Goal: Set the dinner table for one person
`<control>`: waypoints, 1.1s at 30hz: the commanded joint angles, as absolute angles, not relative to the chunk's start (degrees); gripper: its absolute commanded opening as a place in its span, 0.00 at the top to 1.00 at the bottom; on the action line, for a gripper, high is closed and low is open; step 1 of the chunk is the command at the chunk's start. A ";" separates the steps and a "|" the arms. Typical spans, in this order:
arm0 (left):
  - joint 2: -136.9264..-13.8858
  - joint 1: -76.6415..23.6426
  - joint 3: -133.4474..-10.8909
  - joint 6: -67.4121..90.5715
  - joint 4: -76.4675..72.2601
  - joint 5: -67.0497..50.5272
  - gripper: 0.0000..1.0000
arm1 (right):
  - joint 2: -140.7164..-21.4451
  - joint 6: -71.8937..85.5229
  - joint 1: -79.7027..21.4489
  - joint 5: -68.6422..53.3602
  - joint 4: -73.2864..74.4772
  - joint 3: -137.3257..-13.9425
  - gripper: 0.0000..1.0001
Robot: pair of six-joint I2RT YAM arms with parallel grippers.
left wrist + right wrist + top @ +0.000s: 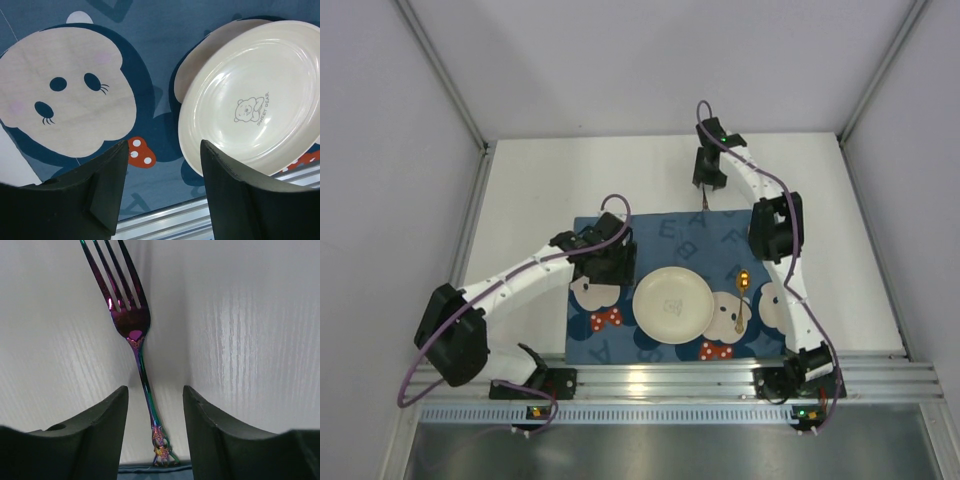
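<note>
The dinner table is white and carries a navy placemat printed with mouse faces. A cream plate lies in the middle of the mat, with a gold spoon just to its right. My left gripper hovers open and empty over the mat, by the left rim of the plate. Beyond the mat's far edge, my right gripper stands open astride the handle of an iridescent fork. The fork lies flat on the table and neither finger touches it.
An aluminium rail runs along the near edge by the arm bases. Grey enclosure walls close in the table on the left, back and right. The mat's far hem lies right under the fork handle's end.
</note>
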State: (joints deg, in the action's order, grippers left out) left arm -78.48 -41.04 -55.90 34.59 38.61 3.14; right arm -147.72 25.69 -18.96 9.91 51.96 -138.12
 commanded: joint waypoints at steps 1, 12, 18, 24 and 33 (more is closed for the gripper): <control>-80.50 -40.26 -58.27 32.26 39.46 4.48 0.36 | -149.15 26.01 -18.37 10.90 52.12 -140.54 0.54; -82.88 -37.71 -59.68 30.15 40.34 3.78 0.37 | -153.45 23.30 -19.86 15.45 53.70 -144.13 0.77; -81.65 -35.60 -57.93 30.41 40.34 3.52 0.37 | -154.77 21.97 -20.83 17.49 54.14 -144.49 0.96; -81.65 -34.19 -59.15 29.97 40.95 2.72 0.37 | -154.43 21.89 -20.39 17.23 53.79 -143.70 1.00; -83.22 -34.19 -67.22 27.69 39.38 0.88 0.39 | -140.20 21.88 -18.55 18.46 49.92 -138.52 1.00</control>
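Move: The fork lies almost under my right hand, its middle about 3 cm ahead, 1 cm left and 1 cm below the fingertips, handle already between the half-open fingers. From that hand the cup stands some 13 cm back and 15 cm right, the spoon about 33 cm back and 8 cm right, the plate roughly 35 cm back and 11 cm left, all near its height. From my left hand the fork is about 34 cm ahead, 23 cm right and 8 cm lower. I shut my right fingers from half open and pinch the fork's handle just behind the neck, easing about 1.5 cm forward along it at table height and rolling the wrist slightly; once closed, I shift about 1 cm right. Meanwhile my left hand, open and empty, dips, drifts forward and left, then rises, about 4 cm away from the plate. ##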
